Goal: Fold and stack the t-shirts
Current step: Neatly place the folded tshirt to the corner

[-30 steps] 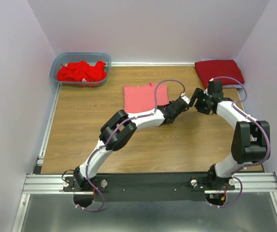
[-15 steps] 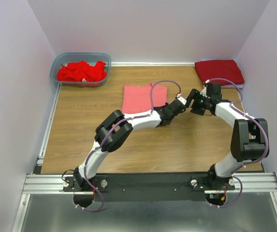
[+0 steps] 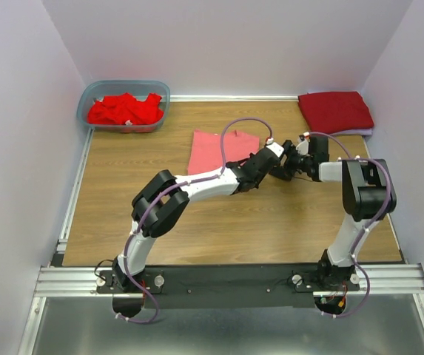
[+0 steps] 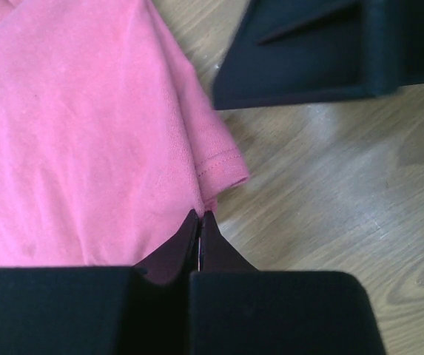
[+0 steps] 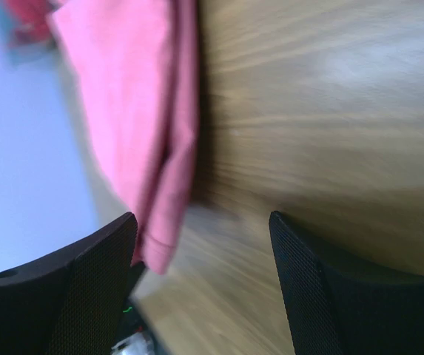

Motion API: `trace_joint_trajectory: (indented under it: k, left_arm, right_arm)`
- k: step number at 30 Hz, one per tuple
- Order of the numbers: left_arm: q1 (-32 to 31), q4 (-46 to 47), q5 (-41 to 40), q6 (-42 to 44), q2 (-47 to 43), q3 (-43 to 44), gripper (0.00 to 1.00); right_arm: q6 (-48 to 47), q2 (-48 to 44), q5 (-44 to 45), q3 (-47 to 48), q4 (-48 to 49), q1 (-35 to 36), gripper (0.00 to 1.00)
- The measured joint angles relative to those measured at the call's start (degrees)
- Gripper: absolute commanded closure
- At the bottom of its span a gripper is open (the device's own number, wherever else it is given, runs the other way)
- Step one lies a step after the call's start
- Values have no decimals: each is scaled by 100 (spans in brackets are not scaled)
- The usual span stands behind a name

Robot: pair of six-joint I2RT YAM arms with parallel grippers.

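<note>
A salmon-pink t-shirt (image 3: pixel 215 151) (image 4: pixel 78 126) lies flat, partly folded, on the wooden table. My left gripper (image 3: pixel 263 154) (image 4: pixel 199 214) is at its right edge, shut with its tips pinching the hem by the sleeve corner. Just to the right, low over the wood, my right gripper (image 3: pixel 284 164) (image 5: pixel 200 222) stands open with nothing between its fingers; the pink shirt's edge (image 5: pixel 160 148) lies beside its left finger. A folded darker crimson t-shirt (image 3: pixel 335 111) rests at the back right. Bright red t-shirts (image 3: pixel 125 109) are heaped in the tub.
The translucent blue-grey tub (image 3: pixel 93 92) sits in the back left corner. White walls close in the table on three sides. The two wrists are very close together near the table's middle right.
My left gripper has shut on the pink shirt's edge. The right arm has swung left and lower toward the left gripper. The shirt has shifted and turned slightly.
</note>
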Motion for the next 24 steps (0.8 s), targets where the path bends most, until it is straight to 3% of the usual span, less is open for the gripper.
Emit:
trace_joint_trajectory:
  k: [6, 13, 16, 17, 24]
  left_arm:
    - [0, 9, 59, -35, 0, -11, 100]
    - [0, 70, 125, -105, 0, -11, 100]
    - [0, 101, 179, -149, -2, -11, 100]
    - [0, 103, 190, -153, -4, -11, 100]
    - [0, 221, 297, -275, -103, -52, 98]
  right_arm:
    - [756, 745, -726, 186, 1161, 164, 20]
    - [977, 1231, -863, 658, 1491, 813, 24]
    - [946, 1423, -870, 929, 1451, 992, 37]
    - [911, 1460, -857, 986, 1388, 1021, 37]
    - [474, 1589, -634, 1272, 728, 1073, 77]
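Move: The folded pink t-shirt's right edge, where the right fingers will close, lies about 10 cm to the right hand's left, 2 cm ahead and slightly below. The left gripper, pinching the shirt's near-right corner, is some 7 cm left and 4 cm back, a little higher; the red folded stack is about 18 cm ahead and 16 cm right. From the left hand, that edge is roughly 5 cm ahead, 2 cm left. The right hand sweeps about 10 cm left past the left gripper, half-closing around the shirt's edge the left still holds. ##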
